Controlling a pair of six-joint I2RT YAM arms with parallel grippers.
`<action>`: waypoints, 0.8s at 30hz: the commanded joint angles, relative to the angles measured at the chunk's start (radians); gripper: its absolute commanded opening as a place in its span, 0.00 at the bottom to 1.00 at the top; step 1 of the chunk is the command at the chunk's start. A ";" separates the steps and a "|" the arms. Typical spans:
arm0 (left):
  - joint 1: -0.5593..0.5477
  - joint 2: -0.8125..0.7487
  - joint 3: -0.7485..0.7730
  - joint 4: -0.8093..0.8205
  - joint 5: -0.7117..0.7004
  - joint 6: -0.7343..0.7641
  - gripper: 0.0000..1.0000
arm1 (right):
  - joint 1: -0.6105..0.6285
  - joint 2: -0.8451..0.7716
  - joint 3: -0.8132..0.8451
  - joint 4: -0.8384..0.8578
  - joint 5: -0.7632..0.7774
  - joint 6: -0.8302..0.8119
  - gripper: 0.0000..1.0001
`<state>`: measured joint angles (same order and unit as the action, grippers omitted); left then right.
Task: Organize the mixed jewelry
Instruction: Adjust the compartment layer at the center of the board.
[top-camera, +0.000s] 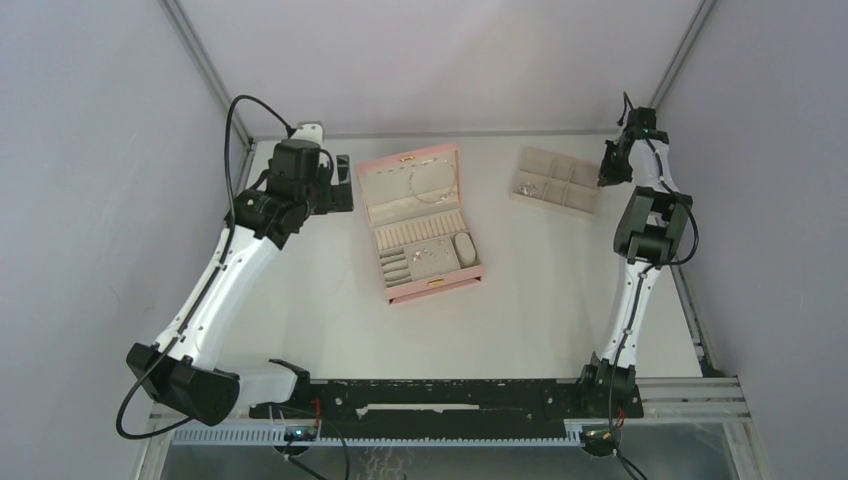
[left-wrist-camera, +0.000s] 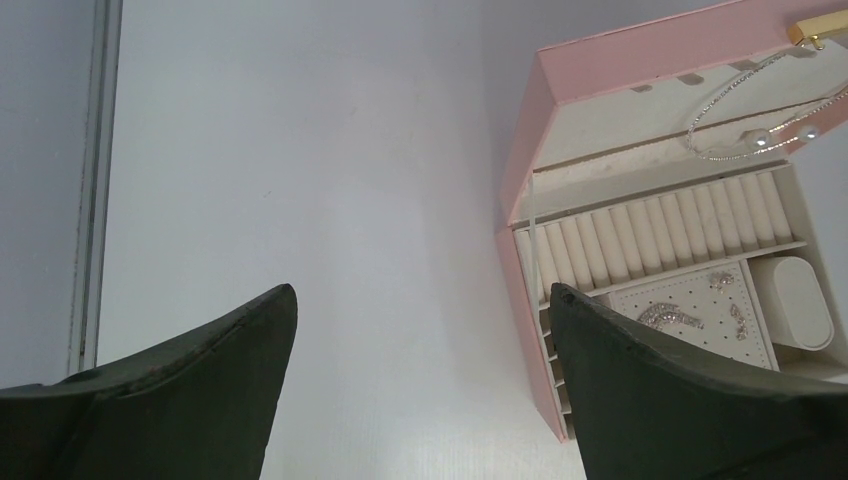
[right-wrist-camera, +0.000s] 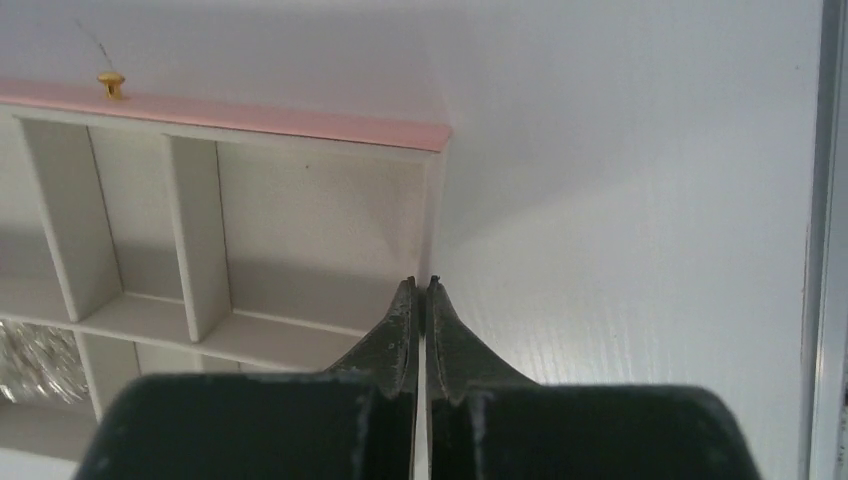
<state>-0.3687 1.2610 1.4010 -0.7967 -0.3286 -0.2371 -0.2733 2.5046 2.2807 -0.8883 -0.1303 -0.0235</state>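
Note:
A thin silver necklace (top-camera: 428, 186) (left-wrist-camera: 745, 125) lies looped in the lid of the open pink box (top-camera: 437, 289) (left-wrist-camera: 522, 150). Small silver pieces (top-camera: 432, 256) (left-wrist-camera: 668, 316) rest on the box's dotted pad. More tiny silver bits (top-camera: 527, 187) (right-wrist-camera: 30, 355) sit in a left compartment of the beige tray (top-camera: 578, 201) (right-wrist-camera: 320, 205). My right gripper (top-camera: 607, 178) (right-wrist-camera: 421, 284) is shut, tips together at the tray's right wall; whether the wall is pinched I cannot tell. My left gripper (top-camera: 337, 186) (left-wrist-camera: 421, 290) stands wide open over bare table, left of the box, holding nothing.
The tray has a pink outer side with a small gold knob (right-wrist-camera: 110, 83). Grey walls close in the table on three sides, and a metal rail (right-wrist-camera: 828, 240) runs along the right edge close to my right gripper.

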 joint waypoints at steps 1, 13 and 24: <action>0.004 -0.020 0.030 0.011 0.012 -0.001 1.00 | -0.005 -0.137 -0.152 0.119 0.067 0.100 0.00; 0.004 -0.126 -0.084 0.107 0.043 0.073 1.00 | 0.011 -0.611 -0.861 0.206 0.247 0.628 0.00; 0.004 -0.257 -0.183 0.095 -0.035 0.163 1.00 | 0.237 -0.876 -1.207 0.141 0.464 0.949 0.00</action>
<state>-0.3687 1.0550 1.2369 -0.7193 -0.3412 -0.1204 -0.1005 1.7004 1.0977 -0.7383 0.2577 0.7696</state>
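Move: The right hand already has the near-shut fingers on the right-hand short wall of the drawer-like compartment layer, whose middle lies about 13 cm to its left, 1 cm ahead and 2 cm below. The small jewelry heap inside the layer is about 22 cm left and 2 cm back. The open jewelry box stands some 55 cm left and 14 cm back. From the idle left hand, the layer is roughly 73 cm right, 10 cm ahead and 26 cm below. Back towards the robot at near-constant height, the right hand drags the compartment layer by its right wall some 23 cm, veering about 8 cm left near the end, in towards the centre. It swings clockwise about 40 degrees on the way, fingers still shut on the wall. The open left hand eases about 3 cm back and 2 cm left. ##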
